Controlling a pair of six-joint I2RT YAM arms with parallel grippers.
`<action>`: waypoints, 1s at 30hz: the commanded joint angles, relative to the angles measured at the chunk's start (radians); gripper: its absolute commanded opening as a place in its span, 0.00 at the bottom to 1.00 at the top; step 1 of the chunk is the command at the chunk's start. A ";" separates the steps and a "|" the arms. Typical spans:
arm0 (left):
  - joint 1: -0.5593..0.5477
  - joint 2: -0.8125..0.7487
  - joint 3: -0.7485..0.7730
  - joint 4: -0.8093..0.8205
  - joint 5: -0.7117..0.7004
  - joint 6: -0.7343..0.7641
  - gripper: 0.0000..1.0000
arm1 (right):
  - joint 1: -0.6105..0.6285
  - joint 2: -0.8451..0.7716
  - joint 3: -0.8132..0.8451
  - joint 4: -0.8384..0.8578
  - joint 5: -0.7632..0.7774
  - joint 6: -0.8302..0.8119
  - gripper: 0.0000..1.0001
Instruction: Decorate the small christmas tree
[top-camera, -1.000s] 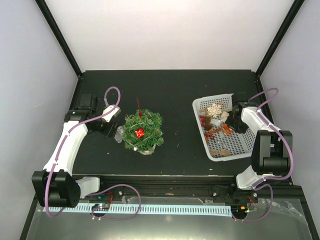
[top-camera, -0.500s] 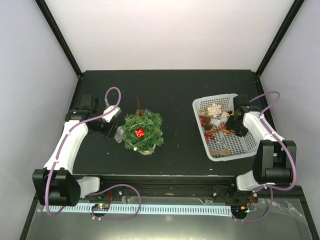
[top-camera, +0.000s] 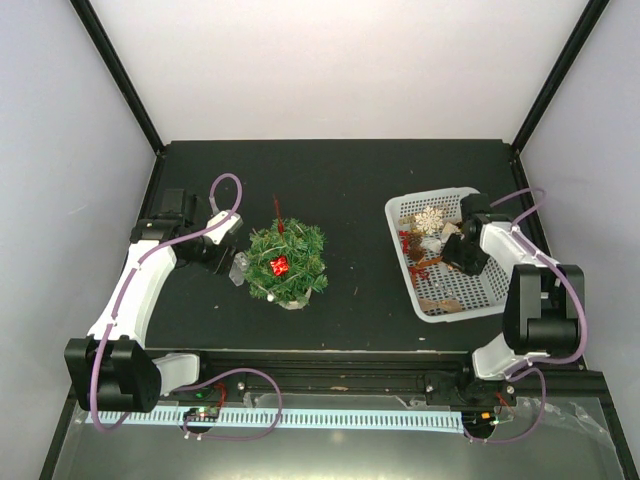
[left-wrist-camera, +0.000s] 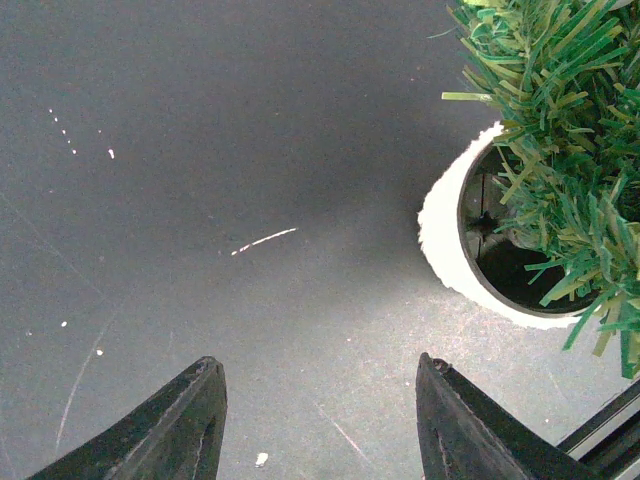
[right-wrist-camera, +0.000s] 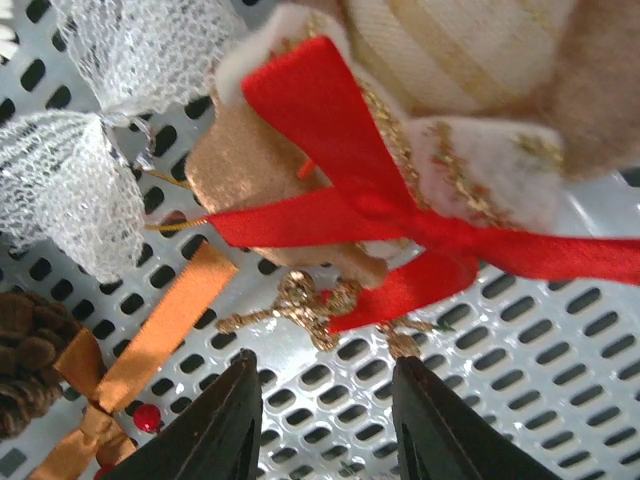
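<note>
The small christmas tree (top-camera: 287, 262) stands left of the table's middle, bushy green in a cream pot, with a red ornament (top-camera: 279, 265) on it. My left gripper (top-camera: 237, 268) sits low just to the tree's left. In the left wrist view it (left-wrist-camera: 318, 365) is open over bare table, with the pot rim (left-wrist-camera: 445, 230) and needles (left-wrist-camera: 560, 120) ahead to the right. My right gripper (top-camera: 455, 252) reaches down into the white mesh basket (top-camera: 440, 193). In the right wrist view it (right-wrist-camera: 325, 360) is open and empty, just short of a gold glitter ornament (right-wrist-camera: 305, 305) and a red ribbon bow (right-wrist-camera: 370, 200).
The basket also holds a white snowflake (top-camera: 431, 220), white netting (right-wrist-camera: 80, 190), a pinecone (right-wrist-camera: 25, 350) with an orange ribbon (right-wrist-camera: 150, 340), and a small red bead (right-wrist-camera: 147, 417). Black frame posts stand at the table's back corners.
The right gripper has opened wider and shifted slightly inside the basket. The left arm and the tree have not moved.
</note>
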 joint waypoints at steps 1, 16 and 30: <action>-0.001 -0.024 0.004 -0.001 0.017 0.007 0.53 | 0.005 0.033 0.039 0.070 -0.031 0.021 0.39; -0.001 -0.044 0.009 -0.017 0.013 0.017 0.53 | 0.003 0.077 -0.015 0.125 -0.067 0.014 0.31; -0.001 -0.048 0.008 -0.014 0.017 0.019 0.53 | 0.004 0.009 -0.090 0.131 -0.110 -0.006 0.15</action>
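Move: The gold glitter ornament lies on the basket floor about 3 cm below the right hand, roughly 1 cm ahead and 2 cm left. The felt figure with the red bow lies some 5 cm ahead and 2 cm right of the hand, the white lace bow 6 cm ahead and 7 cm left, the pine cone level and 9 cm left. From the left hand the ornament is about 48 cm right, 3 cm ahead, well below. Right hand dips about 2.5 cm, reaching forward then drawing back as much, closing its fingers onto the gold ornament. ##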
